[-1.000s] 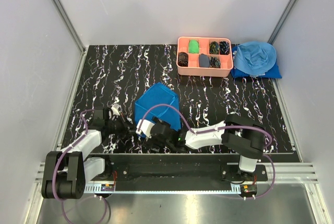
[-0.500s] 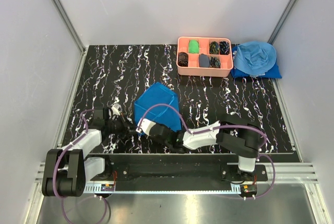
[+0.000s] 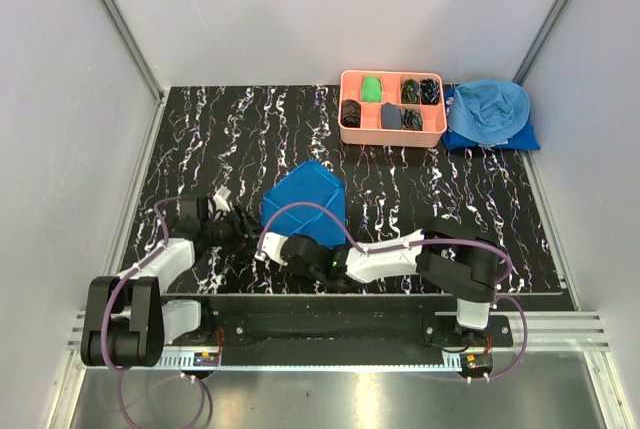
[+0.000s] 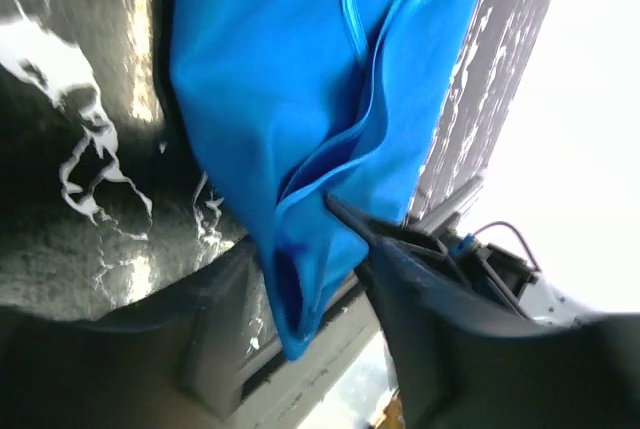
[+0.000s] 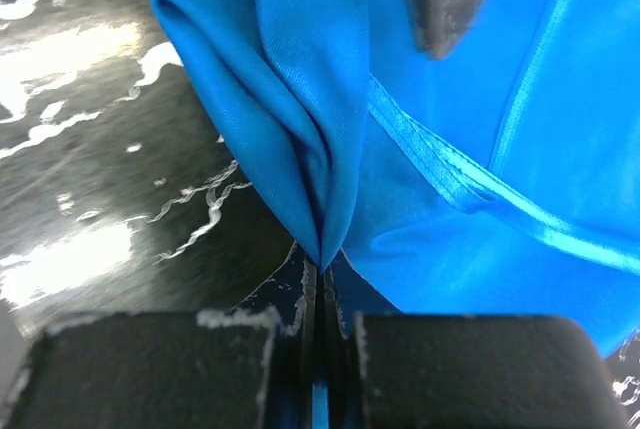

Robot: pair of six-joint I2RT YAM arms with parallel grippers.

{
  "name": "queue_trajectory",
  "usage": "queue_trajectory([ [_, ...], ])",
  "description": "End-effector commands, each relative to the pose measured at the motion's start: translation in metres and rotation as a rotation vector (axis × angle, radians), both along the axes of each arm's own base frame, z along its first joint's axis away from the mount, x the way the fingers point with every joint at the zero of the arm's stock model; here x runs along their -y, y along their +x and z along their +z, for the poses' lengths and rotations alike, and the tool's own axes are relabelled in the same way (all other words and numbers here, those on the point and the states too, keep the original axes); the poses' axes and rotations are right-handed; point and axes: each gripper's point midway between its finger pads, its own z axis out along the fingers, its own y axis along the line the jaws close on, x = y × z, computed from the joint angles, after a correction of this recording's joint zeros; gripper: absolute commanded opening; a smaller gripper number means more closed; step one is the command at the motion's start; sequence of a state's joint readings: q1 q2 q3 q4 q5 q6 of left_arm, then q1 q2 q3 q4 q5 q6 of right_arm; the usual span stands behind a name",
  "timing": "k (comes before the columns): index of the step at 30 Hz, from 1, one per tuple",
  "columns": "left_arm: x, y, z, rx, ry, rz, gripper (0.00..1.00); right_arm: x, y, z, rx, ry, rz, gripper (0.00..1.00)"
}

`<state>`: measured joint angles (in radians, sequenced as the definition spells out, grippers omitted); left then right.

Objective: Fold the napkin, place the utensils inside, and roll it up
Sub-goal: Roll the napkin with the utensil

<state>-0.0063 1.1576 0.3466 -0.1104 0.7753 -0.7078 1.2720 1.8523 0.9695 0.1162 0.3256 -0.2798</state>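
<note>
The royal-blue napkin (image 3: pixel 305 199) lies folded and rumpled on the black marbled table (image 3: pixel 200 149), near the front. My right gripper (image 3: pixel 268 246) is at its near-left corner. In the right wrist view that gripper (image 5: pixel 322 271) is shut, pinching a pointed fold of the napkin (image 5: pixel 330 119). My left gripper (image 3: pixel 243 230) sits just left of the cloth. In the left wrist view its jaws (image 4: pixel 300 249) stand apart, and a loose corner of the napkin (image 4: pixel 300 149) hangs between them unpinched. The utensils are out of view.
A pink compartment tray (image 3: pixel 391 139) with small dark and green items stands at the back right. Beside it lies a paler sky-blue heap of cloth (image 3: pixel 487 109). White walls close in the table on three sides, and the arms' base rail (image 3: pixel 330 314) runs along the near edge.
My right gripper has shut on the napkin's near-left corner. My left gripper has opened and let go of the cloth. The napkin has shifted slightly.
</note>
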Motion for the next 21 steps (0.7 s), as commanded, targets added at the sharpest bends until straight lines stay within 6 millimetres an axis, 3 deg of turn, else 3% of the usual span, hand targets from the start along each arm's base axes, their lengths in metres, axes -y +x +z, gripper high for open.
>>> queue_trajectory([
  [1, -0.012, 0.024, 0.013, 0.127, 0.08, 0.057, 0.7, 0.006, -0.019, -0.004, -0.194, -0.076, 0.012, 0.0],
  [3, -0.019, 0.026, 0.011, 0.141, 0.119, 0.102, 0.73, 0.011, -0.028, -0.006, -0.302, -0.088, 0.007, 0.0],
  [5, -0.026, 0.029, 0.008, 0.156, 0.154, 0.141, 0.77, 0.008, -0.023, 0.001, -0.375, -0.071, -0.008, 0.0],
  [6, -0.028, 0.027, 0.007, 0.168, 0.166, 0.153, 0.77, 0.012, -0.034, -0.001, -0.455, -0.087, 0.009, 0.0],
  [8, -0.034, 0.028, 0.005, 0.184, 0.195, 0.183, 0.8, 0.009, -0.03, 0.003, -0.524, -0.068, 0.009, 0.0],
  [9, -0.036, 0.028, 0.007, 0.208, 0.202, 0.195, 0.8, 0.01, -0.039, 0.001, -0.603, -0.069, 0.029, 0.0],
  [11, -0.043, 0.029, 0.008, 0.242, 0.235, 0.231, 0.8, 0.008, -0.033, 0.006, -0.675, -0.041, 0.029, 0.0],
  [13, -0.046, 0.027, 0.003, 0.262, 0.25, 0.25, 0.8, 0.004, -0.04, 0.006, -0.779, -0.026, 0.062, 0.0],
  [21, -0.033, 0.017, 0.013, 0.461, 0.232, 0.191, 0.8, 0.004, -0.038, 0.001, -1.075, 0.013, 0.088, 0.0],
])
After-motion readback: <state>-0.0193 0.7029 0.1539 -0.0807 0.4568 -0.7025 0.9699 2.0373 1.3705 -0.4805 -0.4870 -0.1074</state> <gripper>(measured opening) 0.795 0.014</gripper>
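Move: The right fingers are already shut on the folded napkin near its near-left end; the napkin's middle lies about 5 cm ahead and 4 cm to the right of them, a centimetre or so lower. The open left gripper is some 9 cm to the left of the right fingers and 1 cm farther out. For the left hand, whose fingers are already parting around the napkin's left corner, the napkin's middle is roughly 4 cm ahead, 12 cm right and 3 cm lower. Tipping its wrist over by some 50 degrees, the right hand swings its fingers from slanting out and left to pointing down and slightly back, easing only a little back towards the base while it keeps its pinch on the napkin. Meanwhile the left fingers open wider and that hand clears the napkin's corner, going about 4 cm left, first a little forward and then back again, its fingertips tilting up. ##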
